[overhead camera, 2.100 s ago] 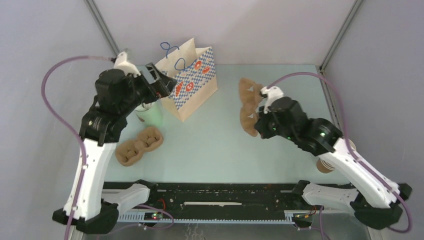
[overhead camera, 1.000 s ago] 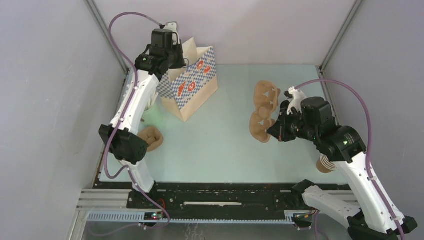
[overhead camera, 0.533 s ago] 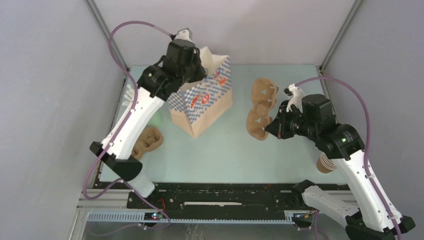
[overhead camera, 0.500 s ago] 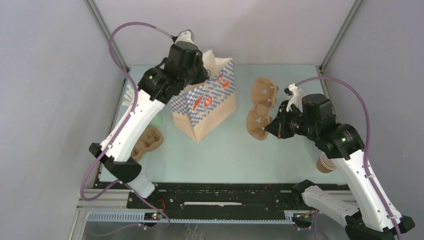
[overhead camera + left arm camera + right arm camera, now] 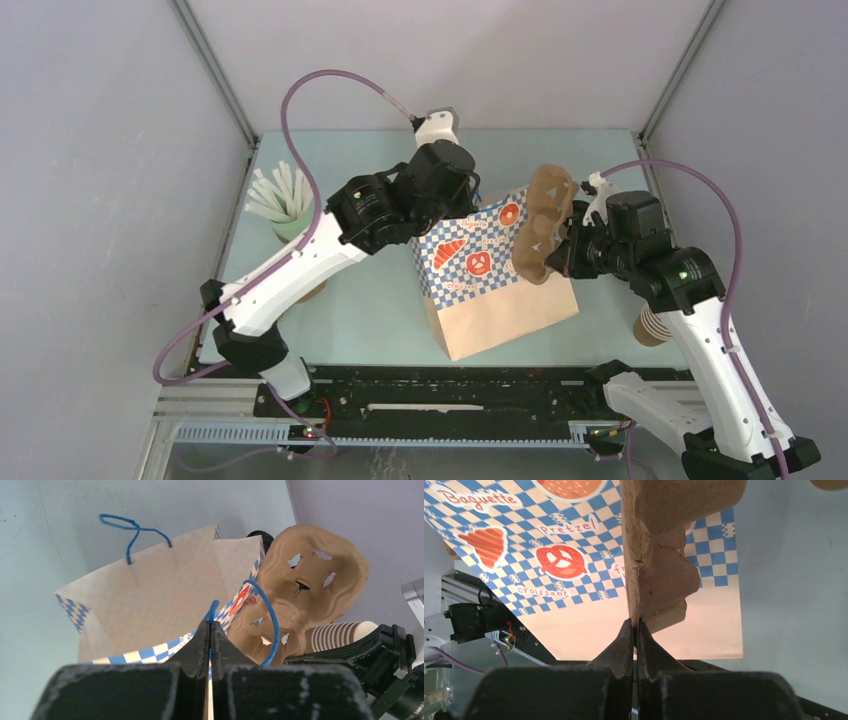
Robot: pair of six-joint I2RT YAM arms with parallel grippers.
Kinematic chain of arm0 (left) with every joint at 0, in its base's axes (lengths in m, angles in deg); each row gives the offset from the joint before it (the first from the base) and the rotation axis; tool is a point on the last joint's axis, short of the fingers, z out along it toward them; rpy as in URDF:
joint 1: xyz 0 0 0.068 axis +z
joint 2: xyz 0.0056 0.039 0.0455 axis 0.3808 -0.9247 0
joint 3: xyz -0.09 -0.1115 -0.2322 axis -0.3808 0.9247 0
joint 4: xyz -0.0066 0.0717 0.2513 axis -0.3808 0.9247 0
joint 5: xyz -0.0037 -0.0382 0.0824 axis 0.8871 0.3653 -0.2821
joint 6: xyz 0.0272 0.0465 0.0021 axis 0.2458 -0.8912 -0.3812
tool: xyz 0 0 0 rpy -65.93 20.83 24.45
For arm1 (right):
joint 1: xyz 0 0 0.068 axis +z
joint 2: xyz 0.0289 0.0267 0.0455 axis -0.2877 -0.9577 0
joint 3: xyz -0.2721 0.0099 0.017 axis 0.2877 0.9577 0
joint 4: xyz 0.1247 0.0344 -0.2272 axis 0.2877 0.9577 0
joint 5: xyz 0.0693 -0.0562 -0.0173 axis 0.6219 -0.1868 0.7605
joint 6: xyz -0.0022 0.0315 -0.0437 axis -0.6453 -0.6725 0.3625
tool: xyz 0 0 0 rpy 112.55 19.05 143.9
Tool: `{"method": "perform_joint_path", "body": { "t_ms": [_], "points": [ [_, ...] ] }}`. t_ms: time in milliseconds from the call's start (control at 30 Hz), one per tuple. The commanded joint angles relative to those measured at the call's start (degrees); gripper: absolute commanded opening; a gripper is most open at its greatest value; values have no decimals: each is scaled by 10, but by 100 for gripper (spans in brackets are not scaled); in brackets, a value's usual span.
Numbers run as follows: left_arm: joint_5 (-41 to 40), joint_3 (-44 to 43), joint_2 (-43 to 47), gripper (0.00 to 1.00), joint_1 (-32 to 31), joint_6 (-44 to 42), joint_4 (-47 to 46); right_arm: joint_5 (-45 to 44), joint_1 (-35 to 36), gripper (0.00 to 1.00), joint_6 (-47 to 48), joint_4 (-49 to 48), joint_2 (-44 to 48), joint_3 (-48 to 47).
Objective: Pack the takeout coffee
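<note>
The checkered paper bag stands tilted at the table's middle, mouth open. My left gripper is shut on its near rim by the blue cord handle; the left wrist view shows the bag's inside and the gripper. My right gripper is shut on the edge of a brown pulp cup carrier and holds it upright against the bag's right side; the carrier hangs above the jaws in front of the bag. The takeout coffee with its black lid is not clearly in view.
A pale green cup of white sticks stands at the back left. A stack of lidless paper cups sits at the right edge, also in the left wrist view. A second pulp carrier lies mostly hidden under the left arm.
My left gripper has pulled the bag from the back left to the table's middle. My right gripper has lifted the carrier upright against the bag.
</note>
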Motion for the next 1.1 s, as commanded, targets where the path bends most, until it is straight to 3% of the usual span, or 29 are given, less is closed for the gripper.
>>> {"method": "perform_joint_path", "body": {
  "t_ms": [0,333,467,600,800,900,1067],
  "points": [
    [-40,-33,-8,0,-9,-22,0,-10,-10,0,-14,5,17,31],
    [-183,-74,33,0,-13,-81,30,101,-8,0,-31,-87,-30,35],
    [-206,-58,54,0,-16,-80,33,128,-2,0,-51,-125,-56,35],
    [-177,-22,66,0,-23,-51,28,149,-4,0,-64,-147,-74,34],
    [-29,109,74,0,-28,-55,-56,146,-11,0,-58,-141,-103,39],
    [23,125,64,15,-30,-72,-69,154,-32,0,-59,-139,-101,54],
    [46,120,89,66,-31,-92,-72,148,-47,0,-40,-121,-87,61]
  ]
}}
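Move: The left hand has the paper bag hanging by its blue front handle, the bag's middle about 20 cm below, 3 cm back and 6 cm to the right; the clear table spot it goes to is roughly 5 cm back, 8 cm left and 35 cm below. The cup carrier is some 11 cm right of the left hand, 2 cm back and 10 cm lower. From the right hand, already pinching the carrier's edge, the bag's middle lies about 7 cm left, 3 cm ahead and 9 cm below. Still gripping the blue handle, the left hand dips slightly, then swings the bag about 7 cm left while lifting it and turning counter-clockwise; it then comes back right and sinks some 10 cm, turning clockwise, to set the bag down, the fingers opening about halfway off the handle at the end. The right hand keeps its pinch on the carrier's edge and shifts it about 4 cm each left, forward and down, tipping it down about 10 degrees. ##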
